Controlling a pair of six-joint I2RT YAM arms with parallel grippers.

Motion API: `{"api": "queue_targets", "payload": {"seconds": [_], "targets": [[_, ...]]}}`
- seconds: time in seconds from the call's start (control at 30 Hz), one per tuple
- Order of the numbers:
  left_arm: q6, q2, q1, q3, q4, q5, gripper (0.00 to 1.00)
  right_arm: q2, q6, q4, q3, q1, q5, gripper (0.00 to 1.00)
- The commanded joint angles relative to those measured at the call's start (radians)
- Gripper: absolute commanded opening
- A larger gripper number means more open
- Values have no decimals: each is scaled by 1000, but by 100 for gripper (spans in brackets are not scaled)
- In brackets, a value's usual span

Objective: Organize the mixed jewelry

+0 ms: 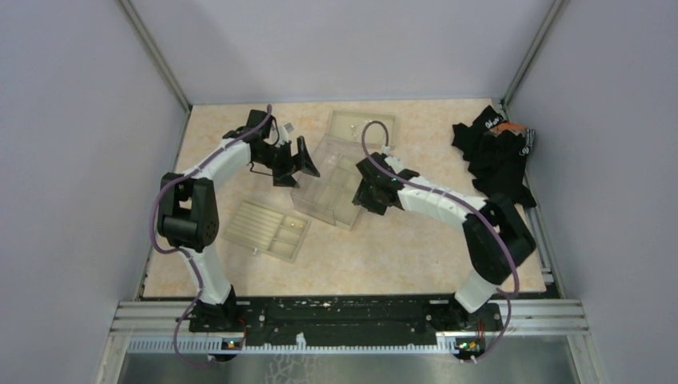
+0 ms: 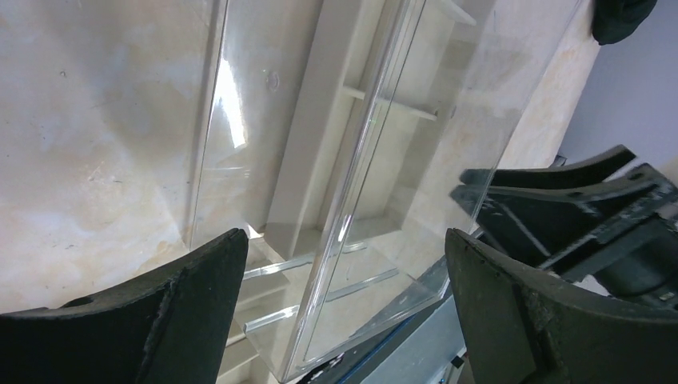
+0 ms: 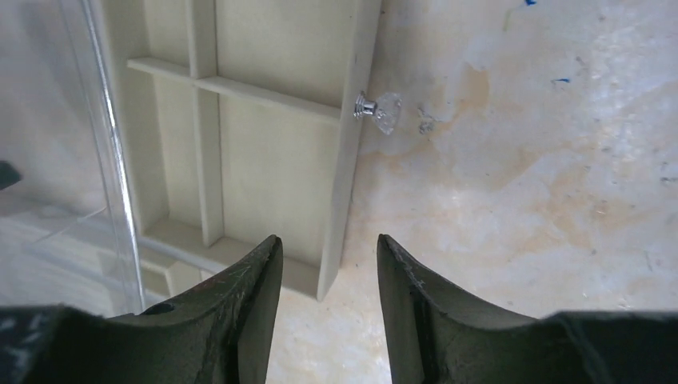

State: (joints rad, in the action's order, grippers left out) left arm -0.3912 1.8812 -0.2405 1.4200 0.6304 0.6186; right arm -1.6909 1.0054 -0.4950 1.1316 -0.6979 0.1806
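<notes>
Some of the mixed jewelry shows as small gold pieces in the front left tray. Another candidate is a tiny pale speck [image 3: 426,125] on the table beside a crystal knob [image 3: 379,110], and I cannot tell what it is. My right gripper [image 3: 329,240] hovers open over the front corner of a beige compartmented drawer [image 3: 272,160] with nothing between its fingers. It sits at the clear-sided box [image 1: 332,192]. My left gripper [image 2: 344,240] is wide open and empty in front of the box's clear panel [image 2: 360,160]. From above, the left gripper [image 1: 309,163] is just left of the box, facing my right gripper [image 1: 365,200].
A beige compartmented tray [image 1: 268,230] lies in front of the left arm. Another tray [image 1: 360,128] lies behind the clear box. A black cloth heap [image 1: 496,156] sits at the right wall, and its edge also shows in the left wrist view [image 2: 624,16]. Walls enclose three sides.
</notes>
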Motion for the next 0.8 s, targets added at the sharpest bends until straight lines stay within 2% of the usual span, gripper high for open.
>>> {"api": "queue_targets", "payload": {"seconds": [0.0, 0.1, 0.17, 0.2, 0.43, 0.63, 0.77], "targets": [[15, -27, -8, 24, 4, 19, 99, 171, -24, 150, -100, 54, -12, 44], [21, -13, -8, 51, 5, 14, 99, 203, 21, 165, -169, 105, -47, 24], [20, 2, -8, 73, 1, 1, 99, 194, 72, 169, -191, 135, -90, 2], [19, 13, -8, 84, -3, -3, 99, 180, 93, 173, -196, 144, -109, 0], [7, 67, -8, 155, -7, 2, 99, 39, 137, 212, -141, 140, -205, 0], [8, 93, -9, 159, -14, 32, 99, -106, 122, 255, -22, 124, -256, 0], [6, 97, -17, 153, -12, 48, 99, -146, 98, 343, 48, 114, -276, 0]]}}
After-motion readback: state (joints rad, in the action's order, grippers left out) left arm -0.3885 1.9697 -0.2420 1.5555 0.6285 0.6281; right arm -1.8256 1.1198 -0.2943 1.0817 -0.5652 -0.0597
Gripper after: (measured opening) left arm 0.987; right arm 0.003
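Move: The tray's clear front knob is about 3 cm ahead of the right hand, 1 cm to its right and 4 cm below. From that hand, the clear case the tray is part-way into is centred about 7 cm ahead and 9 cm left, and the grooved tray about 6 cm back and 23 cm left. The left hand has the case about 7 cm right, 3 cm back and 6 cm below. Right hand rises rightward, shutting, then drops 6 cm leftward to the knob; open left hand shifts forward. ##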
